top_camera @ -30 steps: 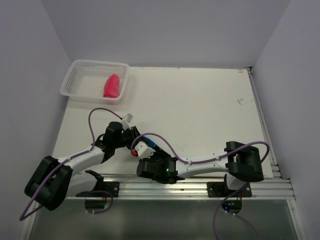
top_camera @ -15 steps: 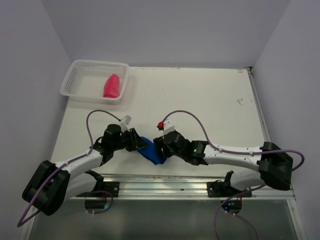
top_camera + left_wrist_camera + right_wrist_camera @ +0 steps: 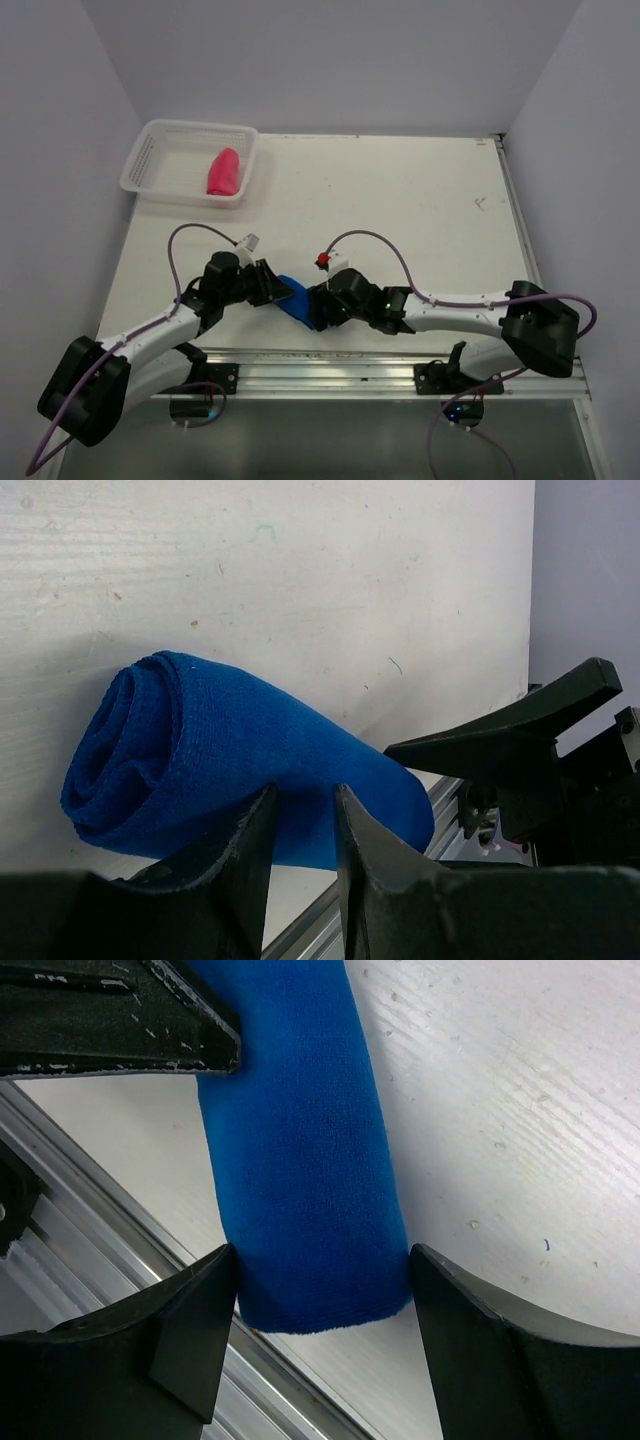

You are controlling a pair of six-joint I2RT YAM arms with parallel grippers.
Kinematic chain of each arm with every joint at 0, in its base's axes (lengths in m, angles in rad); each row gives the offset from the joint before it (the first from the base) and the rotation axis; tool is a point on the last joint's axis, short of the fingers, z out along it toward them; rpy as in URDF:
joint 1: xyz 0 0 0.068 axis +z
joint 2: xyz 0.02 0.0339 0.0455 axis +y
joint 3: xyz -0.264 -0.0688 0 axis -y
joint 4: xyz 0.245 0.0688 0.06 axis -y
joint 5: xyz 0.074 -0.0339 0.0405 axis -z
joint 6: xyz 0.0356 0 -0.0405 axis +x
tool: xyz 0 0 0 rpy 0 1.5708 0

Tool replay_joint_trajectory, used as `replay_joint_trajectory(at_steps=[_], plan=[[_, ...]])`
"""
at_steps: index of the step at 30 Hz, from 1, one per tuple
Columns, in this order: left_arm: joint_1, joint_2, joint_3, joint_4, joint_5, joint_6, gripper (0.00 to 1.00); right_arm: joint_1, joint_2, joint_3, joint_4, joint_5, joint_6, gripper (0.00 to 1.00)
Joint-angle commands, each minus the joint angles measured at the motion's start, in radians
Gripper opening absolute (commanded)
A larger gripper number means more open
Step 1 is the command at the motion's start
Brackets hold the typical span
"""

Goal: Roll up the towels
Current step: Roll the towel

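Note:
The blue towel (image 3: 298,300) lies rolled on the white table (image 3: 400,220) near the front edge. In the left wrist view its spiral end (image 3: 120,750) faces the camera. My left gripper (image 3: 277,291) is partly open over the blue towel (image 3: 250,750), with nothing pinched between its narrow fingertips (image 3: 262,815). My right gripper (image 3: 320,304) is open. Its fingers (image 3: 205,1290) straddle the roll's other end (image 3: 310,1210) with a little room on each side. The pink-red towel (image 3: 223,172) lies rolled in the white mesh basket (image 3: 137,165) at the back left.
An aluminium rail (image 3: 400,366) runs along the table's front edge, just below the blue roll's end (image 3: 90,1280). Purple cables loop over both arms. Grey walls close in the table on the left, back and right.
The right arm has swung out to the right and its gripper has turned at the towel's near end, jaws spreading wider. The left gripper has barely shifted.

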Motion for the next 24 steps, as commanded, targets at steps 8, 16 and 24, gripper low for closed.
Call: replay_joint_trajectory(at_steps=[8,16,24], plan=[[-0.005,-0.032,-0.036,-0.087,-0.044,0.005,0.33,-0.007,0.077,-0.006,0.144,-0.091,0.030,0.61],[-0.005,-0.068,0.018,-0.177,-0.093,-0.001,0.48,0.064,0.071,0.014,0.115,0.060,-0.037,0.47],[-0.002,-0.026,0.222,-0.459,-0.229,0.015,0.95,0.196,0.112,0.061,0.065,0.356,-0.091,0.41]])
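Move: The blue towel's roll runs slantwise between the hands. Its middle is just under the left fingers, about 1 cm back, 2 cm to the right and 2 cm below. From the right hand, whose open fingers already straddle the roll's near right end, the middle lies some 3 cm ahead, 4 cm left and 2 cm down. The table's near edge runs about 8 cm straight back from the right hand and some 4 cm lower. Leftward and somewhat back, the right hand travels about 3 cm, first dipping a centimetre, while its fingers close from both sides and squeeze the roll's near right end; late on they tip up some 10 degrees. The left hand edges barely left and back over the roll, then spreads its fingers nearly wide and starts to rise, about 2 cm, the roll between them. ##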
